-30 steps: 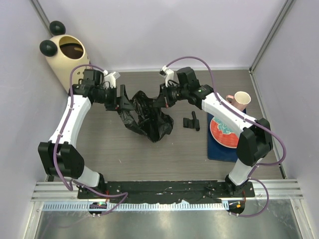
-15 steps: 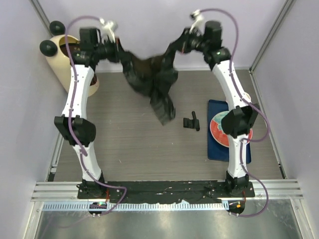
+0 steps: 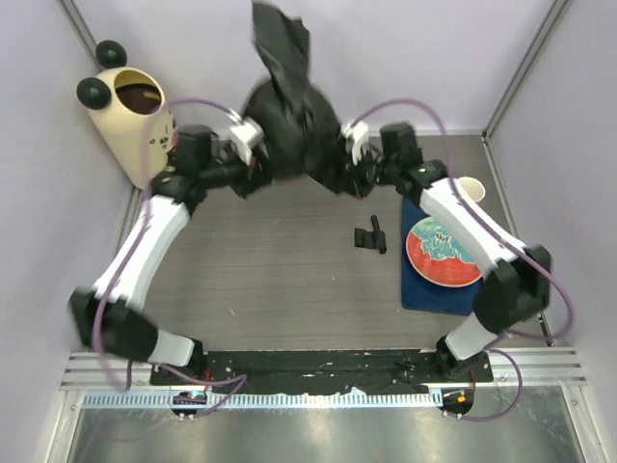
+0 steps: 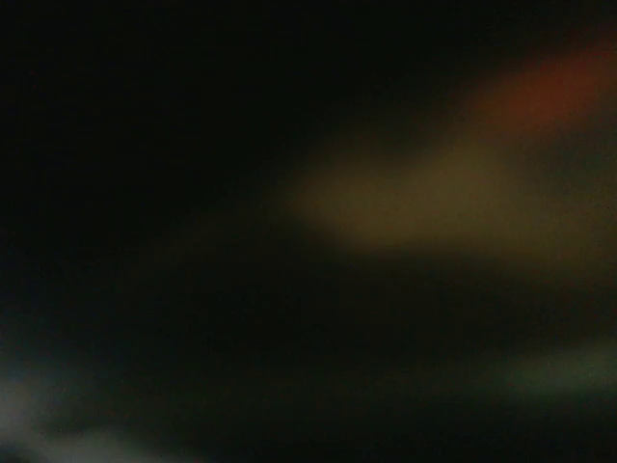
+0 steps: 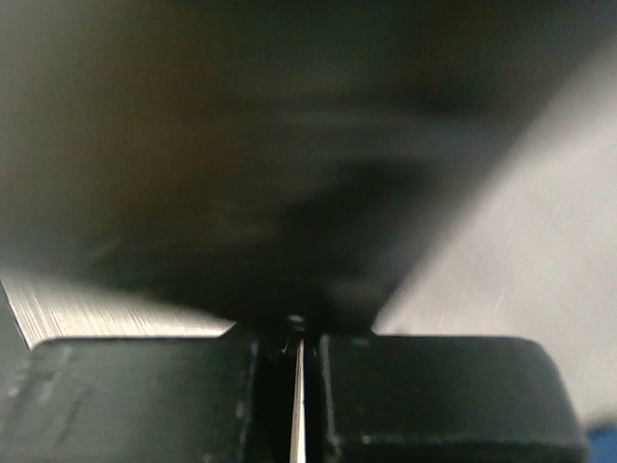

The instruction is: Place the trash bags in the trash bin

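A glossy black trash bag (image 3: 287, 116) hangs in the air between my two grippers, one flap flung up towards the back wall. My left gripper (image 3: 254, 154) meets its left edge and is shut on it. My right gripper (image 3: 347, 160) is shut on its right edge. In the right wrist view the fingers (image 5: 424, 395) are pressed together with blurred black plastic (image 5: 289, 193) pinched at their tips. Dark plastic (image 4: 193, 193) blacks out the left wrist view. The cream trash bin (image 3: 130, 116) with two black ears stands at the back left, left of my left gripper, showing its brown inside.
A small black object (image 3: 371, 234) lies mid-table. A red plate (image 3: 442, 253) rests on a blue mat (image 3: 424, 291) at the right, with a pink mug (image 3: 469, 189) behind it. Walls close in the back and both sides.
My left gripper has shut on the bag. Both arms lifted it off the table, stretched high to the back, then drew nearer again, and the bag has billowed upward.
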Motion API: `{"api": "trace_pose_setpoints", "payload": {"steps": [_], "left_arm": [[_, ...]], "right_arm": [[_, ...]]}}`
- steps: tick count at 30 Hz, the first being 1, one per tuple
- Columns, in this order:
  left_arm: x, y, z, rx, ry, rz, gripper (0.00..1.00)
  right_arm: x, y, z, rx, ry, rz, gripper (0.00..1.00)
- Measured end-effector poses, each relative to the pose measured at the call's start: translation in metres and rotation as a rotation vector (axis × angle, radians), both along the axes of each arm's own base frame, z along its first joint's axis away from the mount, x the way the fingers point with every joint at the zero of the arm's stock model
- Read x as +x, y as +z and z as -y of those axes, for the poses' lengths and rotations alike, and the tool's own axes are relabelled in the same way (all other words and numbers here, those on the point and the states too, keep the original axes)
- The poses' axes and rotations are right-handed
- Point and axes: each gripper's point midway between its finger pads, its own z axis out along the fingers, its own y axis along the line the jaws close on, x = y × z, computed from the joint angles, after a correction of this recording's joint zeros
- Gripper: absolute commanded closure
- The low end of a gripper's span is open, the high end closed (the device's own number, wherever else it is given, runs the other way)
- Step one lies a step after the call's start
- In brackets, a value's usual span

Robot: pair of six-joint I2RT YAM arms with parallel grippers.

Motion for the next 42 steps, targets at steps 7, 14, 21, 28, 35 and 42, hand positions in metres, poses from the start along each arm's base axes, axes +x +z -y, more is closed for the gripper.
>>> {"api": "trace_pose_setpoints", "payload": {"steps": [7,14,21,28,35,42], "left_arm": [[-0.032,-0.216,-0.021,0.251,0.031,-0.807,1.00],[0.076,0.218,-0.033,-0.381,0.171,0.278,1.00],[-0.074,0.294,-0.028,-0.527,0.055,0.688,1.00],[0.018,-0.083,0.034,0.097,-0.011,-0.195,1.00],[-0.043,-0.062,0.055,0.009,-0.254,-0.539,1.00],[-0.004,0.278,-0.038,-0.504,-0.015,0.373,1.00]], "right_arm": [[-0.023,-0.172,0.057,-0.308,-0.082,-0.570,0.99],[0.140,0.176,0.052,0.326,-0.234,0.170,0.99],[-0.012,0.267,0.066,0.425,-0.153,0.498,0.99],[-0.003,-0.042,0.019,-0.111,0.007,-0.090,0.99],[-0.067,-0.066,-0.015,-0.068,0.222,-0.529,0.99],[-0.004,0.318,0.046,0.534,0.091,0.395,0.99]]}}
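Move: The trash bag is already pinched between the two hands and flung up: its middle is about 10 cm right of the left hand and 15 cm left of the right hand, some 8 cm ahead and 12 cm above them. The trash bin stands about 20 cm ahead and 25 cm left of the left hand, its middle some 20 cm lower. A small black piece lies roughly 4 cm back and 5 cm right of the right hand, 30 cm below. Both arms whip the trash bag down and up together in fast, big strokes: down about 20 cm, up some 50 cm, down nearly as far, then up again to about 30 cm above where they began, swinging somewhat forward and back on the way. The fingers stay shut on its rim throughout while the wrists tip the fingertips down on each downstroke and up on each upstroke, and the hands finish raised and some 8 cm farther apart. ##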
